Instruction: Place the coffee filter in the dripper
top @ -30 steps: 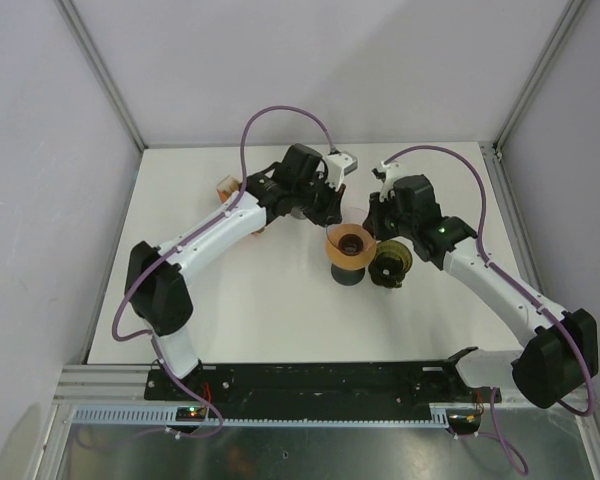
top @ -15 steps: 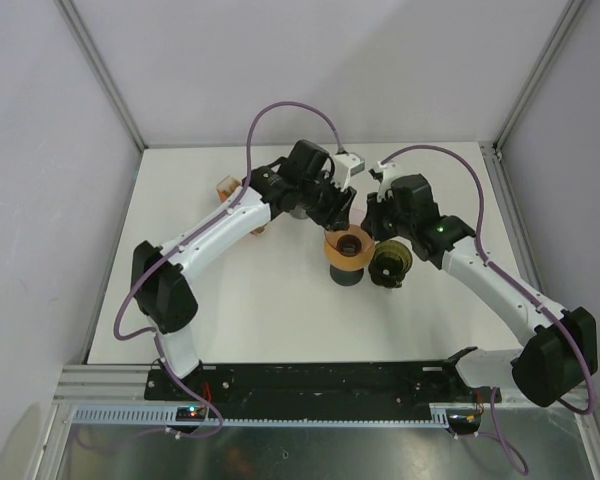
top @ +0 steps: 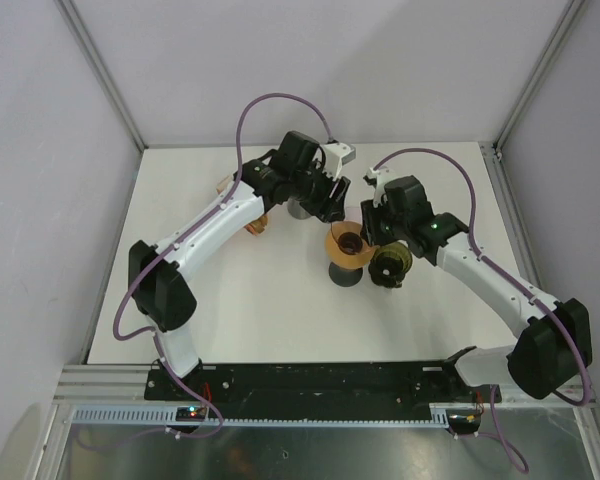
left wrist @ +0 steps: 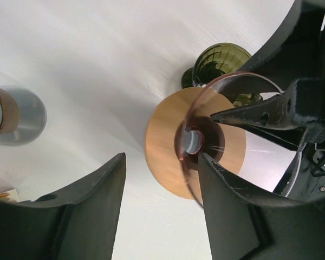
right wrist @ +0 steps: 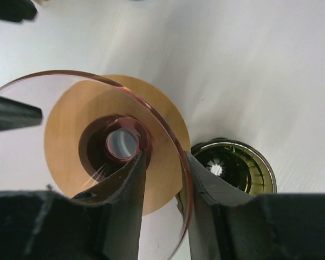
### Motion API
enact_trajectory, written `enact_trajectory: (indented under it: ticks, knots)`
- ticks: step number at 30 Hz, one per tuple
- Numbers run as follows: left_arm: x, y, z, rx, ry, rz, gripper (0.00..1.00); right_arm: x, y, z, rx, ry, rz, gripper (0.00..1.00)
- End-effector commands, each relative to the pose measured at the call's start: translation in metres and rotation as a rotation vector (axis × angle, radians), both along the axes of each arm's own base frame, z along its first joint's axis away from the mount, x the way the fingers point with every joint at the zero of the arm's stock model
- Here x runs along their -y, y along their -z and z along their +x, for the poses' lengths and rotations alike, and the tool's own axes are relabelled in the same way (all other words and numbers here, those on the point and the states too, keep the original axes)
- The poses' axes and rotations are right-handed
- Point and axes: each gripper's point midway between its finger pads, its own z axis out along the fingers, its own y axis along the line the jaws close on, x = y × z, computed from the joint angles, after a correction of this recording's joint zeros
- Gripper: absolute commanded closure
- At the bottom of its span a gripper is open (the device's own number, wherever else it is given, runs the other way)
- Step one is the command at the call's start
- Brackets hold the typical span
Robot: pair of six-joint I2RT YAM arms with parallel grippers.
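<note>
The dripper (top: 346, 243) is a clear reddish cone on a round wooden collar, standing on a dark base mid-table. It also shows in the left wrist view (left wrist: 173, 157) and the right wrist view (right wrist: 70, 135). My right gripper (top: 366, 230) (right wrist: 163, 160) is partly open across its right rim, one finger inside the cone and one outside. My left gripper (top: 330, 205) (left wrist: 161, 162) is open and empty, just behind and left of the dripper. I see no filter inside the dripper. A small tan thing (top: 255, 225) under the left arm may be the filter; I cannot tell.
A dark green glass cup (top: 391, 262) (right wrist: 230, 165) stands right beside the dripper. A grey cylinder with a brown band (left wrist: 13, 115) stands to the left. A small orange-and-white object (top: 223, 186) sits at the far left of the table.
My left arm has pulled back a little from the dripper toward the far side. The right gripper has stayed on the dripper's rim.
</note>
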Motion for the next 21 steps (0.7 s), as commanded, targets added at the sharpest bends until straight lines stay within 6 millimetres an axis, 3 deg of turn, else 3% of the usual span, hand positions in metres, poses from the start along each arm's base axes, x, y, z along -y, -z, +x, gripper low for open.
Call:
enact_trajectory:
  ticks: [1,21]
  knots:
    - [-0.006,-0.039,0.001,0.073,0.007,-0.058,0.40,0.006,0.010,-0.010,-0.050,-0.015,-0.076,0.61]
    - [-0.017,-0.041,0.005,0.083,-0.008,-0.055,0.38,-0.001,-0.024,-0.004,0.031,-0.031,-0.061,0.36]
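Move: The coffee filter already stands loosely in the dripper's cone. Its middle is about 4 cm left of the right hand and 2 cm below, level ahead; from the left hand it is some 4 cm right, 3 cm back and 6 cm down. The dripper is just beneath, 4 cm left of the right hand and 4 cm lower. The green mug lies about 6 cm right of that hand, 1 cm back, 11 cm down. Open the right fingers plainly wider on either side of the filter's rim, letting that hand dip back and down about 1 cm with a slight tilt before easing up again. Meanwhile draw the left gripper, fingers staying open, about 2 cm away from the filter, leftward and a little forward, then also up. ##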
